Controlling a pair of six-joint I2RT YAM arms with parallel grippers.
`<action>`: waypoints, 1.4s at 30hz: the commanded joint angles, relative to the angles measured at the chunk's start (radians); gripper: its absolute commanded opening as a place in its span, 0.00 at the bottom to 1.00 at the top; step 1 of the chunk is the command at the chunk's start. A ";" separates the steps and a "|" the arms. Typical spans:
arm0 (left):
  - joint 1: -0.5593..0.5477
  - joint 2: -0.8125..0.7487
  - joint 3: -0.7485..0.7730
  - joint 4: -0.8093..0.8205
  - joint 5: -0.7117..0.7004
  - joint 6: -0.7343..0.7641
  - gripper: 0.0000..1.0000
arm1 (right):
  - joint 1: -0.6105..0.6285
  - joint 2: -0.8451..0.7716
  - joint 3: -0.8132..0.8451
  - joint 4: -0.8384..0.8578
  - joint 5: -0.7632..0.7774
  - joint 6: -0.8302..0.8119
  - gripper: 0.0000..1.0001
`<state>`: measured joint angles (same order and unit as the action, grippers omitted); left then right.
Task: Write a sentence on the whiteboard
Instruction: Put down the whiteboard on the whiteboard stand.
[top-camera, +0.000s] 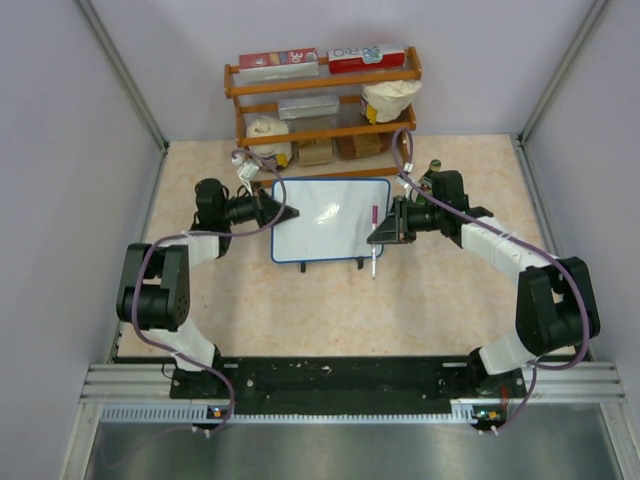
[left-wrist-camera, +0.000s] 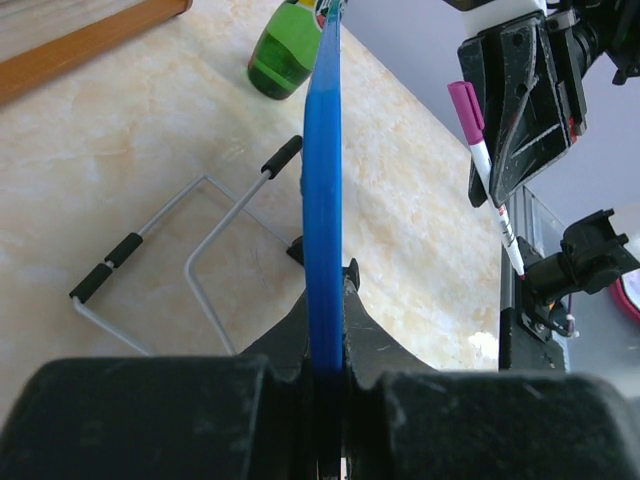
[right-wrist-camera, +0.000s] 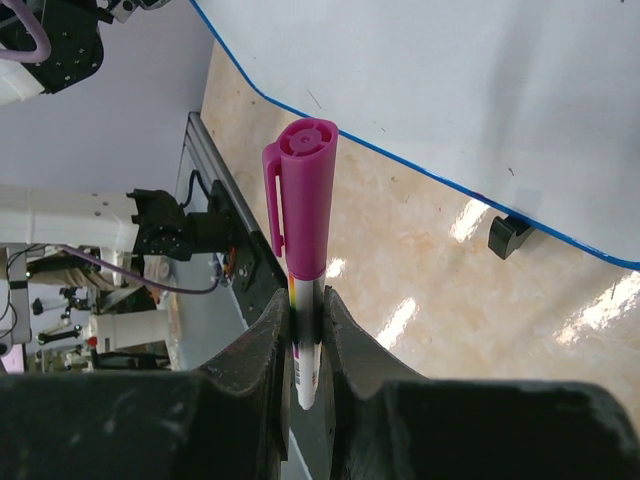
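Note:
The whiteboard, white with a thin blue frame, sits mid-table with black feet along its near edge. My left gripper is shut on its left edge. In the left wrist view the blue frame runs edge-on between the fingers of this gripper. My right gripper is at the board's right edge, shut on a white marker with its magenta cap on. The right wrist view shows the capped marker upright in that gripper, with the board's white face beyond it.
A wooden shelf with boxes and bags stands at the back, close behind the board. A bent wire stand lies on the tabletop behind and under the board. A green object sits past the board's far end. Grey walls enclose the table.

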<state>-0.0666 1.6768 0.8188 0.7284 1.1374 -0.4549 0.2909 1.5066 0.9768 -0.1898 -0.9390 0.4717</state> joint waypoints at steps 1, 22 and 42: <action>0.036 0.038 -0.003 -0.047 -0.053 0.110 0.00 | -0.006 0.001 0.053 0.003 -0.003 -0.018 0.00; 0.090 0.090 0.252 -0.593 -0.243 0.374 0.16 | -0.006 0.000 0.046 0.000 0.003 -0.024 0.00; 0.090 0.141 0.345 -0.713 -0.358 0.412 0.37 | -0.006 -0.005 0.036 0.000 0.003 -0.030 0.00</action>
<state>0.0021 1.7966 1.1278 -0.0017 0.9695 -0.1764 0.2893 1.5085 0.9840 -0.2070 -0.9356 0.4637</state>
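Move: The left hand still pinches the whiteboard by its left edge. The stand's middle is some 8 cm to the right, 5 cm back and 10 cm below; the board's own middle is about 9 cm right and 2 cm back. The marker is 18 cm right and 5 cm back, and the rack's foot bar runs about 9 cm ahead, centred 8 cm right and 15 cm lower. From the right hand, the stand is 10 cm left, level ahead, and 10 cm below. Forward and to its left, about 5 cm each way, the left hand eases the whiteboard back onto the stand, first rolling its top away from the robot by around 12 degrees. Then it sinks some 5 cm with the fingertips dipping and swinging slightly counter-clockwise while the fingers open to over a third, still straddling the left edge. The right hand stays put, holding the marker. ##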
